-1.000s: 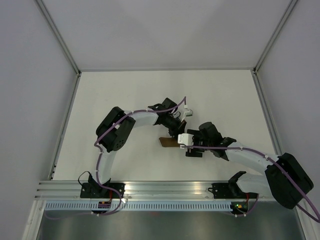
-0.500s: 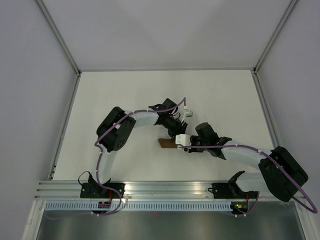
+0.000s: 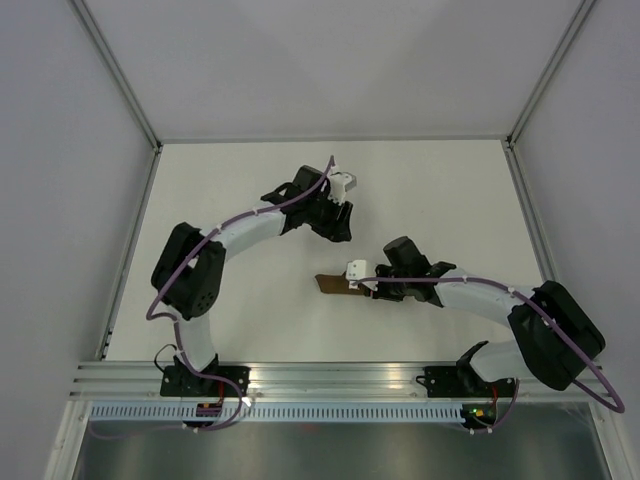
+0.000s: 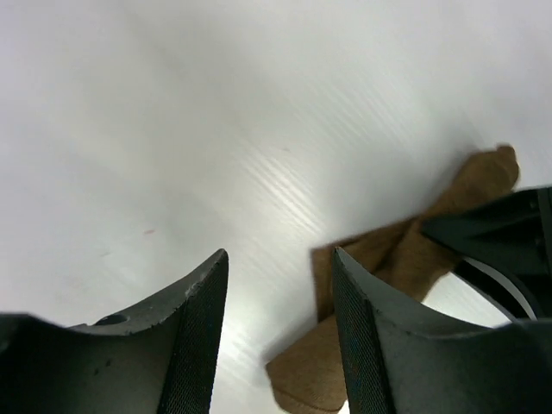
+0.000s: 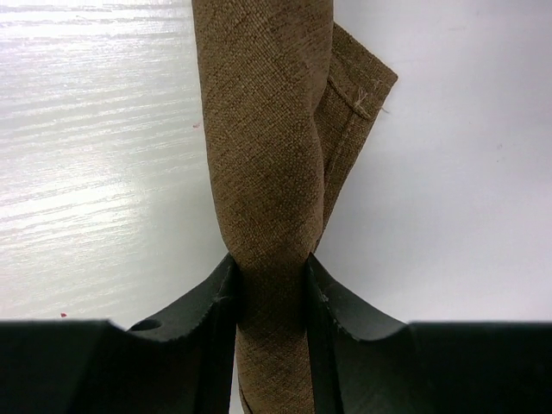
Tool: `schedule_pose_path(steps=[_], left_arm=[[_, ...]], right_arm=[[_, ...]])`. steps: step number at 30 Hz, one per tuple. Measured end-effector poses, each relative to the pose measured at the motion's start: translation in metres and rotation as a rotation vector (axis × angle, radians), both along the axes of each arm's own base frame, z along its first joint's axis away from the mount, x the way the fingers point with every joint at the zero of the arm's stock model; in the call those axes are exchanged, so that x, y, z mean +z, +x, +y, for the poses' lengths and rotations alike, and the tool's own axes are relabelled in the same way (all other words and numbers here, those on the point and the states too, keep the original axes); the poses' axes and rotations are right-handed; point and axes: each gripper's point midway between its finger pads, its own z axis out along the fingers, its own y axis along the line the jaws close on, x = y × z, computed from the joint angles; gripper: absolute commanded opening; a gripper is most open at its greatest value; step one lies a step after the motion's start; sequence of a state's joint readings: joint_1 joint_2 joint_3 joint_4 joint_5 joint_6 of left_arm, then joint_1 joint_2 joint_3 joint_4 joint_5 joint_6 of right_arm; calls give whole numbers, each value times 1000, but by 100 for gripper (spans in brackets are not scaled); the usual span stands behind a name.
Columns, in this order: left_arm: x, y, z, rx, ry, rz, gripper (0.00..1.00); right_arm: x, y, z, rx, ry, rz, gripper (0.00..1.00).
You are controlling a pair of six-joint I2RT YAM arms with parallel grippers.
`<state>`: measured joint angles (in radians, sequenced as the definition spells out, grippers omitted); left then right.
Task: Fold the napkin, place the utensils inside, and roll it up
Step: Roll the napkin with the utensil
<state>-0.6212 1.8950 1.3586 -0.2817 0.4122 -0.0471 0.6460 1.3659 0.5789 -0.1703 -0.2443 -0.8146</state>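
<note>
The napkin (image 3: 333,285) is a brown cloth rolled into a narrow bundle lying on the white table (image 3: 240,190). My right gripper (image 3: 362,287) is shut on the roll's right part. In the right wrist view both fingers (image 5: 216,304) press the sides of the roll (image 5: 267,129), with a loose hemmed corner to its right. My left gripper (image 3: 338,230) stands open farther back, apart from the napkin. In the left wrist view its jaws (image 4: 280,332) have bare table and part of the napkin between them, with the rest of it beyond the right finger. No utensils show.
Grey walls enclose the table (image 3: 440,190) on the left, back and right. A metal rail (image 3: 330,375) with both arm bases runs along the near edge. The right gripper's dark body (image 4: 504,246) shows at the right edge of the left wrist view.
My left gripper has opened, let go of the napkin and drawn back and to the left. My right gripper has closed on the roll.
</note>
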Motion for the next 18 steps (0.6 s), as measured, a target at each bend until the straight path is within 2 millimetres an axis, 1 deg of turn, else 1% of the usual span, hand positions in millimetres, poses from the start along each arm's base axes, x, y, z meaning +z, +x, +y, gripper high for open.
schedule_pose_path(steps=[1, 3, 5, 8, 11, 13, 16, 18], left_arm=[[8, 6, 6, 39, 5, -27, 56], [26, 19, 25, 159, 31, -98, 56], [39, 24, 41, 262, 48, -136, 56], [50, 23, 70, 434, 67, -162, 57], [46, 11, 99, 578, 84, -150, 57], [38, -1, 114, 651, 78, -126, 57], [22, -21, 128, 726, 57, -74, 57], [8, -34, 131, 771, 30, -38, 57]], right_arm=[[0, 0, 0, -6, -1, 9, 18], [0, 0, 1, -21, -1, 27, 18], [0, 1, 2, -37, -1, 47, 18], [0, 3, 5, -71, 1, 90, 16], [-1, 10, 9, -111, 7, 143, 15], [-1, 17, 15, -136, 20, 177, 15], [-1, 27, 24, -171, 40, 217, 15], [-2, 33, 30, -193, 53, 239, 15]])
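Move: The napkin roll lies left to right on the table, gripped near its right end by the right hand; its middle is about 6 cm left of that hand and 1 cm ahead, level with the fingers. From the empty left hand, the roll's middle is some 9 cm back, 6 cm right and 7 cm down, and its free left end about 8 cm back, 5 cm left and as far down. The napkin roll stays pinched in the right fingers, which carry it along the table some 3 cm forward and 3 cm left, gathering speed, while the wrist tilts and turns about 10 degrees clockwise. The open left hand swings about 13 cm left in an arc, rising 5 cm, then sinking and drawing back, turning some 45 degrees counter-clockwise to come round off the roll's free left end, untouching. ##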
